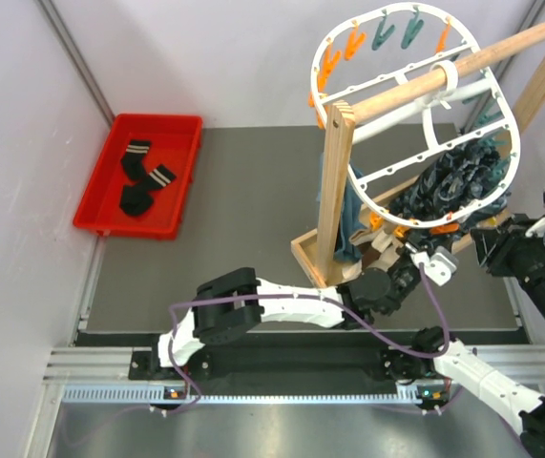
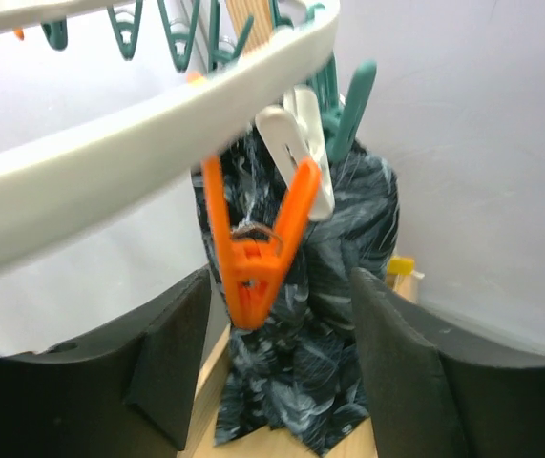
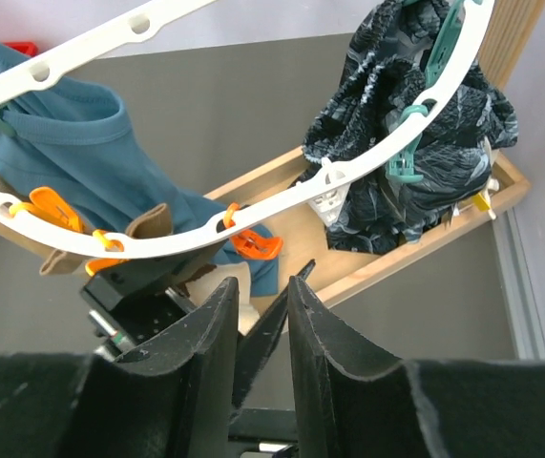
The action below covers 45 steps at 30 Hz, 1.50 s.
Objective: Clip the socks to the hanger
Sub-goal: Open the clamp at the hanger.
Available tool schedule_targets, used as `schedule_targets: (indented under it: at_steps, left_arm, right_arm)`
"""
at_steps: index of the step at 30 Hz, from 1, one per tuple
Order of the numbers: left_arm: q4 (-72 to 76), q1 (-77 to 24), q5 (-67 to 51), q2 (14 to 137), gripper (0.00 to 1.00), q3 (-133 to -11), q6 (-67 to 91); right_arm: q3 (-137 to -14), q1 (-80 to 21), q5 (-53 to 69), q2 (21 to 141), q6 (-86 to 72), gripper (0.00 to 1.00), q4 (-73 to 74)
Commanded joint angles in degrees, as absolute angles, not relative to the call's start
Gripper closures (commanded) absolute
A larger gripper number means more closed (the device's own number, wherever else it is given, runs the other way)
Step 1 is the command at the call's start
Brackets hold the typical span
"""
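The white oval hanger point(image 1: 363, 21) hangs tilted from a wooden pole, ringed with orange and teal pegs. My left gripper point(image 1: 408, 267) is up under its near rim point(image 2: 110, 162). Its jaws stand open point(image 2: 280, 286) on either side of a dangling orange peg point(image 2: 253, 258), apart from it. My right gripper point(image 1: 487, 246) is to the right of the hanger point(image 3: 282, 200), slightly open and empty. Two black socks with white-striped cuffs point(image 1: 136, 157) point(image 1: 148, 191) lie in the red tray point(image 1: 91, 205). A brown and cream sock point(image 3: 153, 221) hangs by the orange pegs.
A wooden post point(image 1: 334, 191) and pole carry the hanger over a wooden base point(image 3: 444, 239). A dark patterned cloth point(image 1: 449, 176) and a teal shirt point(image 3: 91, 143) hang from the frame. White walls close in the left and back.
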<state>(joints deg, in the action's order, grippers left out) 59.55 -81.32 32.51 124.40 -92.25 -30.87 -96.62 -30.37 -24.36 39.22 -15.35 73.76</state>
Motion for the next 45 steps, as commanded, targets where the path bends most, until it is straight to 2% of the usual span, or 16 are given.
schedule_targets:
  at_steps: [1, 6, 10, 15, 24, 27, 34, 41, 45]
  left_arm:
    - [61.4, -80.6, 29.1, 119.1, 0.42, -91.3, -27.2]
    - [59.0, -80.4, 26.4, 117.7, 0.56, -91.1, -25.3]
    - [56.7, -80.2, 23.6, 116.1, 0.67, -90.4, -22.9]
    - [53.3, -80.2, 20.2, 113.0, 0.78, -88.6, -18.8]
    - [47.8, -80.2, 16.9, 106.4, 0.96, -84.2, -9.2]
    - [45.2, -80.2, 16.1, 104.9, 1.0, -83.8, -6.2]
    - [37.6, -79.6, 13.9, 101.3, 1.0, -84.1, 3.3]
    - [31.4, -76.7, 9.1, 96.7, 1.0, -83.2, 16.4]
    - [31.6, -76.6, 10.5, 95.5, 1.0, -81.8, 16.2]
  right_arm:
    - [-95.6, -30.9, -23.3, 38.8, -15.2, 0.73, 72.4]
    - [-94.0, -30.9, -21.3, 38.9, -17.4, 0.73, 72.7]
    - [-92.6, -30.9, -22.4, 38.4, -21.3, 0.57, 72.5]
    - [-89.0, -30.9, -21.4, 37.7, -22.9, 0.55, 70.2]
    - [-86.0, -30.9, -20.0, 35.6, -23.8, 0.56, 66.4]
    - [-86.0, -30.9, -17.9, 35.1, -23.9, 0.56, 64.9]
    - [-86.1, -30.9, -12.4, 34.3, -22.6, 0.55, 62.3]
    - [-88.9, -30.9, -9.7, 35.6, -22.1, 0.49, 62.3]
    - [-88.7, -31.0, -8.7, 37.0, -23.7, 0.49, 63.1]
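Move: Between the left hand's open fingers hangs the orange clamp, some 2 cm above and 1 cm ahead of the hand point. On the same hanger rim the next orange clamp sits about 7 cm to the hand's left, level with it. The white clip is roughly 6 cm right and 4 cm ahead, both about 2 cm up. From the right hand the orange clamp lies around 8 cm ahead, 3 cm left and 6 cm below. Closing on the orange clamp while rising, the left hand pinches it, then keeps hold and draws it back about 5 cm, further up and to the left, swinging its fingers clockwise and tipping them down by some 30 degrees. Meanwhile the right hand dips, comes up again and travels about 5 cm left towards the clamp, opening its fingers partway; no touch by it can be seen. ##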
